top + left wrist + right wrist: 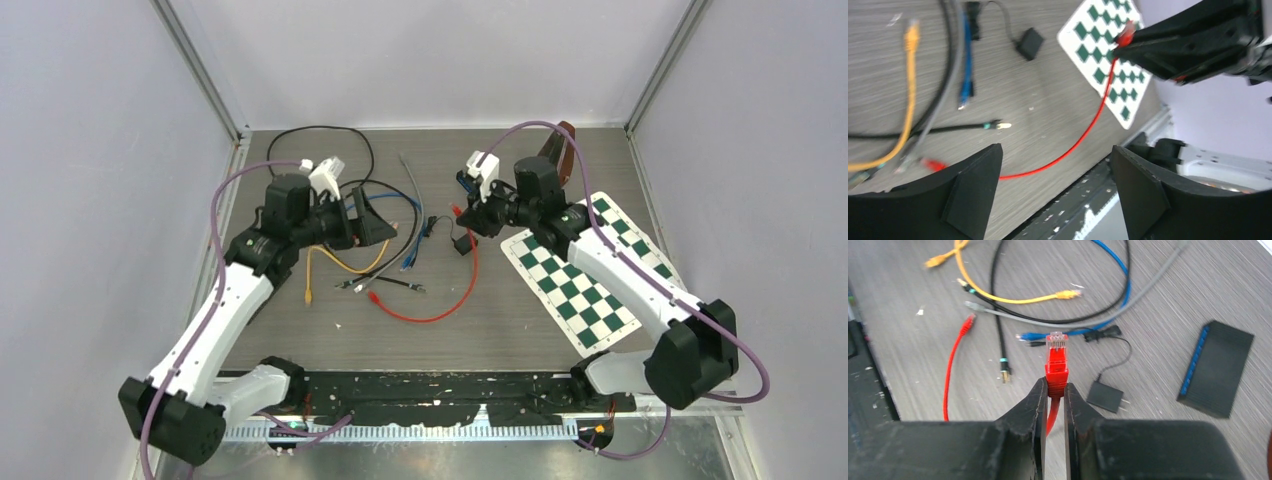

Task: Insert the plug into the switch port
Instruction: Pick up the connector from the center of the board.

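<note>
My right gripper point(1055, 385) is shut on the boot of the red cable's plug point(1056, 352), whose clear tip sticks out past the fingertips, above the table. The switch point(1215, 367), a flat black box with a row of blue ports along one edge, lies on the table to the right of the plug and apart from it. In the top view the switch point(462, 181) is mostly hidden behind the right wrist. My left gripper point(1056, 150) stands open over the table with nothing between its fingers, left of the right gripper point(468, 216).
Loose cables lie mid-table: yellow point(345, 262), blue point(1118, 300), grey point(413, 190), black point(325, 135), and the red cable's loop point(440, 310). A small black adapter point(1104, 396) lies near the plug. A green checkerboard sheet point(590, 270) lies under the right arm.
</note>
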You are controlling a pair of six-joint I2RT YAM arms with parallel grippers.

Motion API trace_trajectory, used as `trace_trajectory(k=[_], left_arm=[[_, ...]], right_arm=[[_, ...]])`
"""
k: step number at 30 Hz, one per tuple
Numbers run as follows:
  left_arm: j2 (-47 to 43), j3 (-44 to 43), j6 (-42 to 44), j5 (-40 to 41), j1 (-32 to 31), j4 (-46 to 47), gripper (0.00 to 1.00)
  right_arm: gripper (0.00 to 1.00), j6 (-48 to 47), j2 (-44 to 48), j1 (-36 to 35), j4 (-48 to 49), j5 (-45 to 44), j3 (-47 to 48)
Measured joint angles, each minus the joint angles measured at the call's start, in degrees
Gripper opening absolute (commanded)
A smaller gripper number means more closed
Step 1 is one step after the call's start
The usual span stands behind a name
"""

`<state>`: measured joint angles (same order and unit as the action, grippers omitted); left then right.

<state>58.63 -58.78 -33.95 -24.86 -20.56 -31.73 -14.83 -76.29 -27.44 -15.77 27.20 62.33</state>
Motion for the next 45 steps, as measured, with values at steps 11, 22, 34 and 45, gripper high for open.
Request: trace_trajectory(k=[11,22,34,45], left_arm=[[14.0,-6.9,-6.1,-15.0,-1.2,11.4,0.65],[17.5,-7.2,-7.0,-17.3,-2.7,12.9,0.51],[19.5,-7.2,-7.7,-17.9,-3.8,12.8,0.47],[20.3,-7.2,-7.7,-18.3,-3.9,12.7,0.34]], right_arm=[[0.05,0.2,1.4,-7.0,0.0,3.3,0.0],[0.05,1.2,1.4,-9.7,0.6,3.0,0.0],[0.05,2.3,-0.1,-10.8,1.2,3.0,0.3],[0.05,3.0,-1.5,-11.1,1.7,3.0,0.5]])
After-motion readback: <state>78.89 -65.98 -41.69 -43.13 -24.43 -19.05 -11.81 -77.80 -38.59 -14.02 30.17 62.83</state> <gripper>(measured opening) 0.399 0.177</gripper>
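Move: The red connector is already in the right hand's grip, its middle about 1 cm ahead, 2 cm left and 1 cm below that hand. The open left gripper is some 18 cm to the right hand's left and 5 cm back, level with it. From the left hand, the connector lies about 16 cm right, 6 cm ahead and 1 cm lower. Down on the table, the power adapter is 4 cm ahead and 1 cm right of the right hand, 18 cm below; the switch is 18 cm ahead, 6 cm right. The red connector, still pinched in the right hand, is carried about 6 cm back and nearly 7 cm left towards the left gripper, turning roughly 10 degrees counter-clockwise. The left hand comes to meet it, about 8 cm right, rising slightly then sinking back, turning clockwise some 15 degrees and partly closing its wide-open fingers around the connector without shutting. ##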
